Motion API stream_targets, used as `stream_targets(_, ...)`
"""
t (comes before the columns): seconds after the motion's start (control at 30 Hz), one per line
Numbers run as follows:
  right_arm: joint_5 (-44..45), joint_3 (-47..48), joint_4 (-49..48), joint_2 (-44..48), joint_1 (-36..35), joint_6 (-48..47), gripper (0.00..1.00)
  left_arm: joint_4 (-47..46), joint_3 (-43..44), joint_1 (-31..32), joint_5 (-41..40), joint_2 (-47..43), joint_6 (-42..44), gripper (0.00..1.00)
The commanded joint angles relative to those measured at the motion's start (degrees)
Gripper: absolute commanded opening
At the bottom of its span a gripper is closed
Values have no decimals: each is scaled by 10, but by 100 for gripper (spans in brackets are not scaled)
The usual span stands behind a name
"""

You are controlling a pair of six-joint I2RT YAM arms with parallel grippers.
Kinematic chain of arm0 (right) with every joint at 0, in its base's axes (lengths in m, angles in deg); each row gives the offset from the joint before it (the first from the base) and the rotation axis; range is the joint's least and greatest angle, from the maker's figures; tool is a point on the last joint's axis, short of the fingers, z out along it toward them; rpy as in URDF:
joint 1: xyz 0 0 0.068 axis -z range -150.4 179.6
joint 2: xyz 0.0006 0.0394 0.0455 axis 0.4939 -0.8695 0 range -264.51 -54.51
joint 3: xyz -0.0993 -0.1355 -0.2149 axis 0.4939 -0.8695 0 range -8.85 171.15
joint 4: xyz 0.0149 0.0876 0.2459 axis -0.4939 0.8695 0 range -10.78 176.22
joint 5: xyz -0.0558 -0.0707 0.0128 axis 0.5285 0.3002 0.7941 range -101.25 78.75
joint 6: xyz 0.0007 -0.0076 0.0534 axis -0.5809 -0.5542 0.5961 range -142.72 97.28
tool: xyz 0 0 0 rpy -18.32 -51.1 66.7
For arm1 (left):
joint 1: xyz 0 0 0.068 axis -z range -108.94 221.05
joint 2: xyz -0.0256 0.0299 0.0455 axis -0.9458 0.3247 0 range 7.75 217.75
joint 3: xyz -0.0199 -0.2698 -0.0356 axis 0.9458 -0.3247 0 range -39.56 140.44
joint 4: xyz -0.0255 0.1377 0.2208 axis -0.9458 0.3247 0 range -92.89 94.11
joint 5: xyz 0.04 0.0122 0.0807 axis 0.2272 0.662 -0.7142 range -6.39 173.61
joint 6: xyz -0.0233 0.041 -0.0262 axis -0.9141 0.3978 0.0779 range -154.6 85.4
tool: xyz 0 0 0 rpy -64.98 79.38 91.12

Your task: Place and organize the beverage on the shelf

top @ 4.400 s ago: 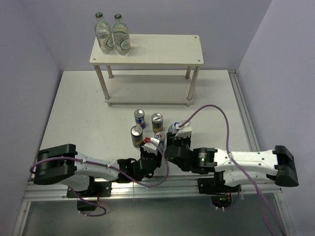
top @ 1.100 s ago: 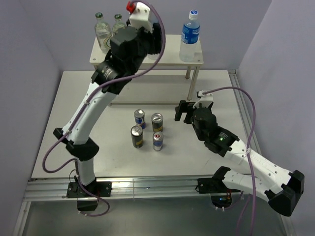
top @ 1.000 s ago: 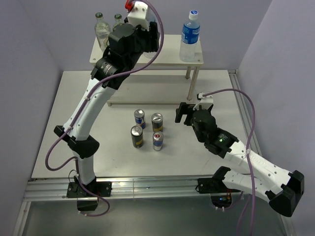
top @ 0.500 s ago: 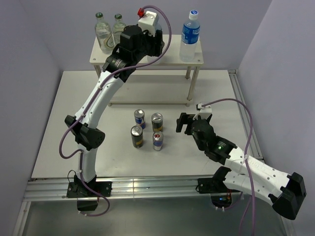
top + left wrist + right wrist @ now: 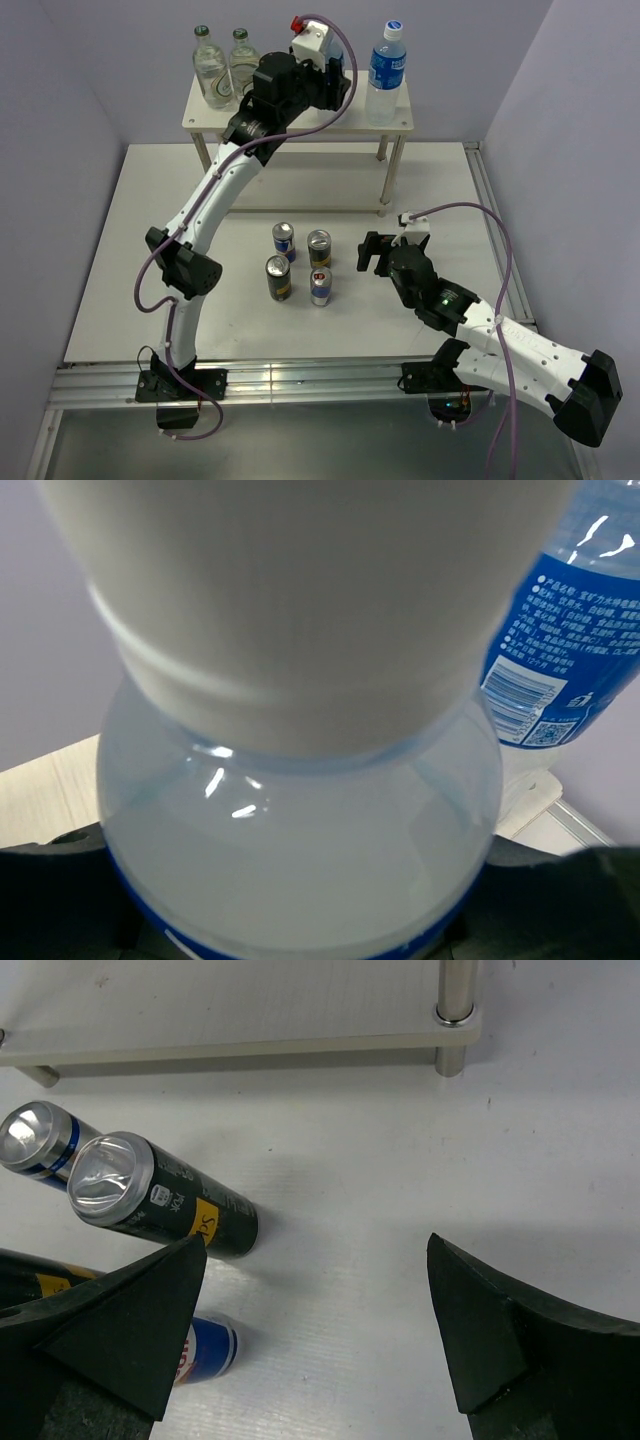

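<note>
On the cream shelf (image 5: 362, 116) my left gripper (image 5: 333, 84) is opening around a clear water bottle (image 5: 300, 850) with a white cap and blue label. That bottle fills the left wrist view and is mostly hidden behind the wrist from above. A second water bottle (image 5: 385, 72) stands at the top board's right end, close beside the first one (image 5: 560, 630). Several small cans stand on the table: blue-silver (image 5: 284, 241), black-gold (image 5: 319, 247), black-gold (image 5: 278, 277) and blue-silver-red (image 5: 321, 286). My right gripper (image 5: 372, 253) hangs open just right of them, nothing between its fingers (image 5: 315, 1300).
Two glass bottles with green caps (image 5: 210, 70) (image 5: 244, 64) stand at the shelf's left end. The right wrist view shows the shelf's lower board (image 5: 240, 1010) and a round leg (image 5: 455, 990) beyond a black-gold can (image 5: 160, 1200). A metal rail (image 5: 490, 230) runs along the table's right edge.
My left arm has risen from beside the cans to the top board, close to the standing bottle. The right arm has shifted slightly at the same height, jaws now wider open.
</note>
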Motion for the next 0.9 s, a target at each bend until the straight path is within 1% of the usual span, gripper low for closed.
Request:
stream_targets(0.0, 9, -1, -21, 5, -4, 7, 98, -75, 20, 0, 38, -2, -5, 61)
stream_targets(0.03, 10, -1, -21, 5, -4, 7, 98, -78, 18, 0, 40, -1, -5, 69)
stream_targets(0.07, 10, -1, -21, 5, -4, 8, 98, -79, 17, 0, 41, -2, -5, 73)
stream_targets(0.13, 12, -3, -21, 6, -4, 7, 98, -84, 17, 0, 47, -2, -4, 80)
stream_targets(0.23, 15, -5, -21, 6, -4, 9, 98, -83, 15, -1, 49, -2, -2, 84)
stream_targets(0.33, 15, -7, -21, 6, -4, 9, 98, -86, 2, 0, 48, -9, -1, 87)
stream_targets(0.63, 17, -9, -24, -1, -4, 12, 98, -94, -45, 2, 32, -42, 6, 86)
stream_targets(0.7, 17, -10, -26, -1, -4, 11, 98, -93, -69, 7, 19, -55, 16, 84)
stream_targets(0.73, 17, -11, -28, -2, -4, 12, 98, -98, -84, 12, 8, -78, 32, 85)
stream_targets(0.77, 16, -12, -29, -2, -4, 12, 98, -104, -120, 17, -3, -93, 42, 86)
stream_targets(0.8, 15, -13, -31, -2, -3, 12, 98, -117, -139, 31, -32, -107, 50, 86)
stream_targets(0.87, 13, -15, -33, -6, -4, 12, 98, -121, -178, 44, -52, -145, 79, 91)
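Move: The left fingers still hold the water bottle upright at the shelf, its middle about 2 cm below the hand point. The other water bottle stands roughly 9 cm to the right of this hand and level with it; the nearer glass bottle is some 16 cm left and the farther one about 23 cm left, both about 1 cm farther out. From the right hand, the held bottle is about 24 cm ahead, 8 cm left and 25 cm up. Open the left gripper to let go of the water bottle, and let the hand ease up about 2 cm as the fingers spread. Then sink it some 5 cm down alongside the bottle, fingers kept wide and still pointing nearly level, and at the very end start drawing back about 1 cm, away from the bottle. ##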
